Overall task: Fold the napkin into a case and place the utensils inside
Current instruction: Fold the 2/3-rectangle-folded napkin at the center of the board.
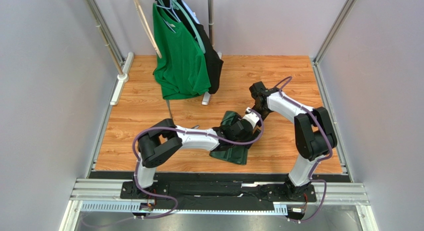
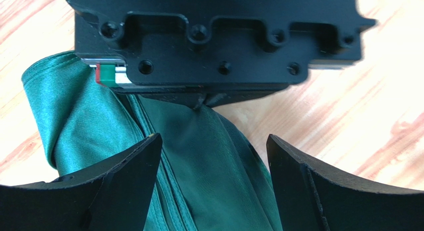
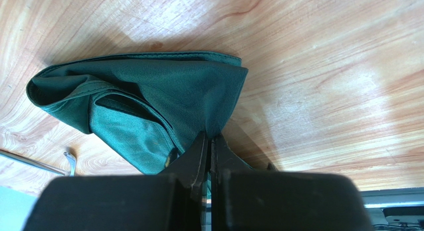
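The dark green napkin (image 1: 230,150) lies bunched in folds on the wooden table, partly under both arms. My right gripper (image 3: 211,137) is shut on a fold of the napkin (image 3: 149,91) and holds that edge pinched. My left gripper (image 2: 213,141) is open, its two black fingers wide apart over the napkin (image 2: 199,166), with cloth below the gap and nothing gripped. In the left wrist view the right gripper's black body (image 2: 214,42) sits just beyond, its tip on the cloth. A slim silver metal piece (image 3: 37,164) lies left of the napkin; I cannot tell if it is one of the utensils.
A bright green T-shirt (image 1: 179,57) and a black garment (image 1: 213,61) hang on a rack at the back of the table (image 1: 278,76). The metal rail (image 1: 219,191) with the arm bases runs along the near edge. Grey walls close in both sides.
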Controlling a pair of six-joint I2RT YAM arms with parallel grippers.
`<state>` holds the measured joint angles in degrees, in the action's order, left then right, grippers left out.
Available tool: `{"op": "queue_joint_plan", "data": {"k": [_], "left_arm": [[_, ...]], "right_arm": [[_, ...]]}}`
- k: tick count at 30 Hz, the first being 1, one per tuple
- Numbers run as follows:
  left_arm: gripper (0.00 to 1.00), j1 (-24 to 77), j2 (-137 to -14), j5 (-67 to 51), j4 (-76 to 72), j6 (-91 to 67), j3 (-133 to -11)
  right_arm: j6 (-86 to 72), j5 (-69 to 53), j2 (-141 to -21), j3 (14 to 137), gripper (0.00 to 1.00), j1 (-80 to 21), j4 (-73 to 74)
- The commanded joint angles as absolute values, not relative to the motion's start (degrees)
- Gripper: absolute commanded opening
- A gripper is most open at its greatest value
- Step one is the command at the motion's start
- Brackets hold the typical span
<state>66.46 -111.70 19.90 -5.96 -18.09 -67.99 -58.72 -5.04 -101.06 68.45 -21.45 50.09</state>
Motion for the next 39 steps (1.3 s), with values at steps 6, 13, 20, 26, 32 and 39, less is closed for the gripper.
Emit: {"op": "queue_joint_plan", "data": {"k": [6,13,20,26,32,39], "left_arm": [[0.73,66.9,-114.4,24.4,-6.3,-17.8,-71.4],[0.36,66.8,-113.4,25.3,-4.7,-18.7,-71.5],[0.05,66.3,-112.5,21.6,-3.0,-20.1,-71.9],[0.00,64.2,-112.7,17.2,-0.3,-23.6,-73.1],[0.00,63.6,-111.9,14.1,1.8,-25.8,-73.7],[0.00,63.3,-111.1,11.5,2.5,-28.0,-73.6]], "right_arm": [[-61.7,-4.7,-97.6,67.7,0.00,-21.8,50.4],[-61.0,-5.6,-96.4,65.7,0.04,-21.2,47.1],[-52.9,-12.9,-92.2,59.1,0.30,-15.0,36.9],[-45.5,-22.8,-81.7,46.0,0.67,-8.9,24.5],[-49.4,-28.4,-75.2,33.9,0.81,-6.9,6.3],[-55.7,-28.0,-76.3,24.6,0.81,-7.0,-11.8]]}}
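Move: The left hand, open, has the napkin's lifted right-hand edge right at its fingers, about 1 cm ahead and 2 cm below; the right hand already pinches that same edge some 3 cm farther forward. The napkin's middle lies about 9 cm to the left of the left hand, 2 cm back and 4 cm lower. The fork lies about 28 cm to the left of the left hand and 2 cm back, and the white rack foot some 19 cm left and 12 cm ahead. The left hand sinks about 2 cm onto the napkin edge just behind the right fingers and shuts on it, taking the pinch over, then stays there nearly still while its fingers tip some 10 degrees steeper. The right hand holds until the left has closed, then opens wide to let the edge go and draws off about 4 cm to the right and nearly 2 cm back, easing back left a little at the end as its wrist tilts some 35 degrees so the fingers slant forward and left. ##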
